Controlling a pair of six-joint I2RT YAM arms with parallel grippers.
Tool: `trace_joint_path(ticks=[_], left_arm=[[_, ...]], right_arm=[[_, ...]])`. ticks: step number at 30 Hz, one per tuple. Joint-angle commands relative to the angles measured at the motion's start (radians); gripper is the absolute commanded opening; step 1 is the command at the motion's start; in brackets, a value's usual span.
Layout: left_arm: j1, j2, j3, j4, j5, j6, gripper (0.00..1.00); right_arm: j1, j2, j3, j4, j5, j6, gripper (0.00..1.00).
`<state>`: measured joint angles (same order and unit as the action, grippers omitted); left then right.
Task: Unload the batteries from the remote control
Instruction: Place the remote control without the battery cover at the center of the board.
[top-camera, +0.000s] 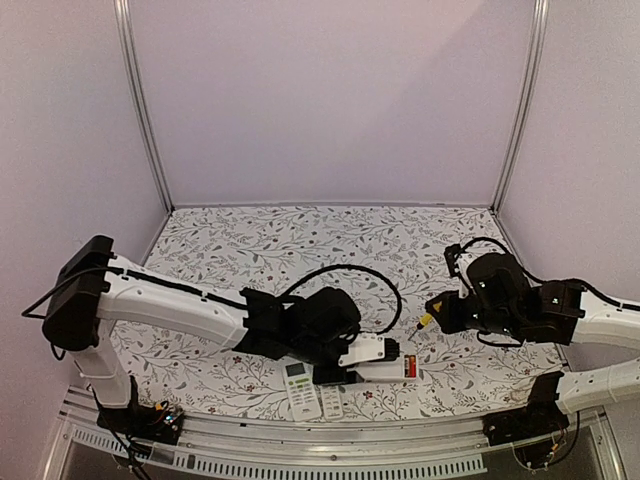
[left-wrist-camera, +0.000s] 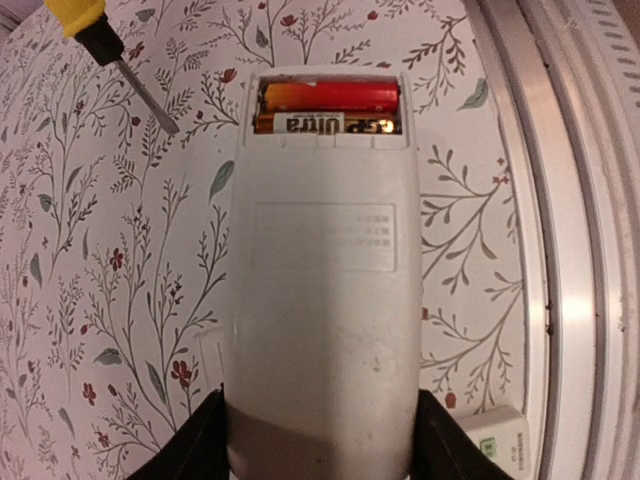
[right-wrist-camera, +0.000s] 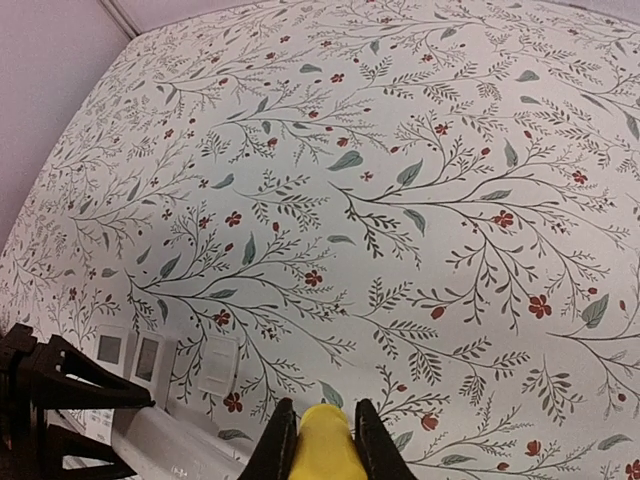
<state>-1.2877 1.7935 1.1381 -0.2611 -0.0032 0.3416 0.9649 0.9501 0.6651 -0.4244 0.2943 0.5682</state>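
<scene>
My left gripper (left-wrist-camera: 320, 445) is shut on the white remote control (left-wrist-camera: 320, 300), with one black finger against each long side. The remote lies back-up and its battery bay is uncovered. Two batteries lie side by side in the bay, a red-orange one (left-wrist-camera: 330, 97) and an orange-and-black one (left-wrist-camera: 330, 123) marked "Ultra". From above, the remote (top-camera: 375, 352) points right, with the batteries (top-camera: 409, 368) at its far end. My right gripper (right-wrist-camera: 322, 440) is shut on the yellow handle of a screwdriver (right-wrist-camera: 325, 450). The screwdriver's tip (left-wrist-camera: 150, 103) hovers behind the bay, clear of the remote.
Two other white remotes (top-camera: 300, 385) (top-camera: 330, 401) lie near the table's front edge, just left of the held one. A small ridged white plate (right-wrist-camera: 218, 365) lies flat beside them. A metal rail (top-camera: 330, 440) runs along the front edge, and purple walls enclose the floral tabletop (top-camera: 320, 240).
</scene>
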Motion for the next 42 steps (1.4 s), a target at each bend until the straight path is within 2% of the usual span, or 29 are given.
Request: trace_joint_path(ticks=[1,6,15,23,31,35,42], left_arm=[[0.014,0.075,0.103,0.015,0.007,0.043,0.20],[0.036,0.166,0.188,0.026,0.006,0.098,0.20],[0.074,0.295,0.300,0.031,-0.081,0.188,0.21],[0.085,0.366,0.379,-0.009,-0.050,0.187,0.26],[0.085,0.401,0.410,-0.042,-0.055,0.154,0.33],[0.090,0.412,0.407,-0.041,-0.079,0.147,0.38],[0.112,0.408,0.379,-0.003,-0.147,0.116,0.57]], right_arm=[[-0.015,-0.025,-0.025,0.008,0.107,0.082,0.00],[-0.022,-0.063,-0.050,0.014,0.175,0.140,0.00],[-0.023,-0.070,-0.081,0.018,0.235,0.198,0.00],[-0.022,-0.045,-0.096,0.067,0.230,0.197,0.00],[-0.024,0.070,-0.091,0.055,0.280,0.253,0.00],[-0.024,0.116,-0.073,0.024,0.257,0.263,0.00],[-0.024,0.119,-0.053,-0.040,0.149,0.262,0.00]])
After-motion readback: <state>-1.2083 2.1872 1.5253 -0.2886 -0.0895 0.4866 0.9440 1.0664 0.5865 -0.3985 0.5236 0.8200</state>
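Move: The battery remote, back up in the left hand, is headed for bare board centred about 8 cm ahead, 12 cm right and 6 cm below that hand. Its loose battery cover lies about 2 cm ahead and 2 cm right of the left hand; the narrow remote is 7 cm back and 4 cm left, the wide remote 7 cm back and 9 cm left, all about 6 cm below. From the right hand, the battery bay is roughly 9 cm back, 5 cm left and 10 cm below. The remote, still pinched by its covered end, is carried by the left hand about 8 cm forward and 6 cm right, rising briefly before sinking to 5 cm below its start onto the board. The right hand keeps hold of the screwdriver, shifts about 4 cm right and slightly forward while turning some 20 degrees clockwise, then lowers 5 cm, bringing the tip close to the battery bay. ##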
